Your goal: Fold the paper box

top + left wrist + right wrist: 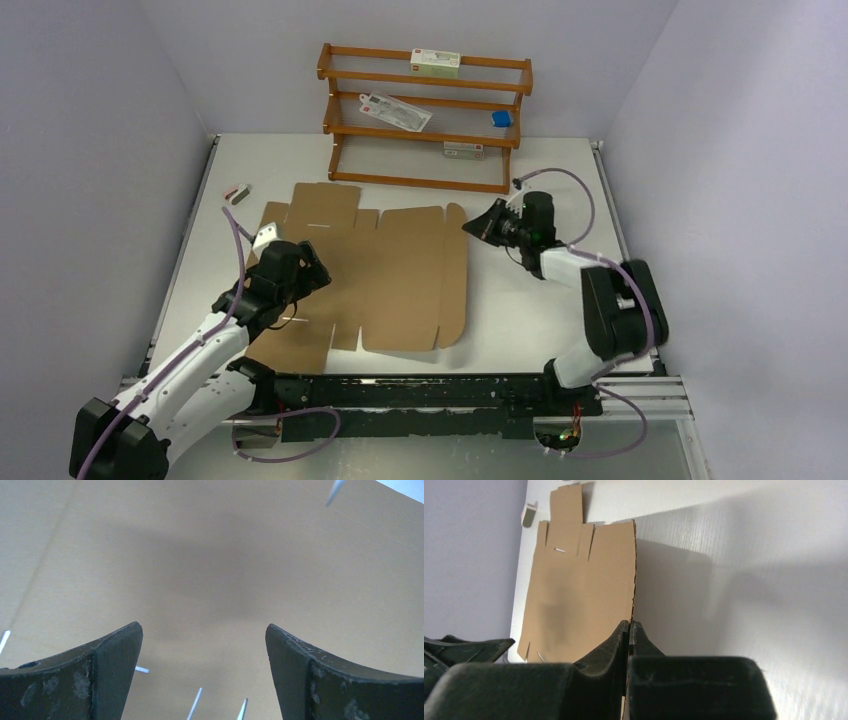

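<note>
The paper box [400, 270] lies unfolded on the white table [540, 320] with its right edge lifted, a brown die-cut sheet with flaps and slots. My left gripper [310, 268] hovers low over its left part. In the left wrist view this gripper [204, 630] is open, with only cardboard [210, 555] below it and nothing between the fingers. My right gripper [468, 229] is at the sheet's right edge near the far corner. In the right wrist view that gripper [629, 625] is shut on the thin edge of the paper box [574, 595].
An orange-brown wooden rack [425, 115] stands at the back, holding small white cartons [435, 63] and a blue item [501, 118]. A small grey and red object [237, 191] lies near the table's far left edge. Grey walls close in both sides.
</note>
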Tool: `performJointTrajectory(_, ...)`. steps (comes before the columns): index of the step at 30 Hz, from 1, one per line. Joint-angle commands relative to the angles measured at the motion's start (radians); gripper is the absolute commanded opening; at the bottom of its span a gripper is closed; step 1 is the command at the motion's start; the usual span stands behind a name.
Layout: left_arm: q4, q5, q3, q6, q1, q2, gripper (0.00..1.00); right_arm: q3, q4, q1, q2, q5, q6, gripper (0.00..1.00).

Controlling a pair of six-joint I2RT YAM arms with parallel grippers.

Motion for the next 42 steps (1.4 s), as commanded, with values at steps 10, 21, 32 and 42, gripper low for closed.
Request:
performJointTrajectory(10,0.036,-0.005,0.063,-0.011,0.009,0.09,0.98,-0.209,-0.646,-0.007,-0.722,0.319,-0.018,0.06)
performJointTrajectory(21,0.017,-0.055,0.096,-0.059,0.017,0.217,0.98,-0.179,-0.886,-0.006,-0.94,0.348,-0.092,0.5)
performJointTrajectory(32,-0.151,-0.093,0.145,-0.066,0.234,0.207,0.98,0.077,-0.611,0.083,-0.465,0.232,-0.295,0.88)
performJointTrajectory(42,-0.255,-0.113,0.097,-0.089,0.421,0.185,0.98,0.195,-0.402,0.176,-0.044,0.17,-0.332,0.97)
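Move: My right fingers are shut on the raised far-right edge of the paper box. The box's middle lies about 23 cm to their left, 12 cm back and 6 cm lower. The wooden shelf's base is some 10 cm ahead and 10 cm left. My open left hand hovers above the box, whose middle is about 10 cm to its right and 3 cm back. The box's left edge is roughly 14 cm to this hand's left, 2 cm back. Still pinching the edge, I pull my right hand back about 14 cm and 8 cm right, rising slightly and turning clockwise. I open the fingers, let the box go, then swing forward and left over its far side while sinking again. Meanwhile my open left hand dips, then sweeps 11 cm left towards the box's left edge, turning counter-clockwise. ##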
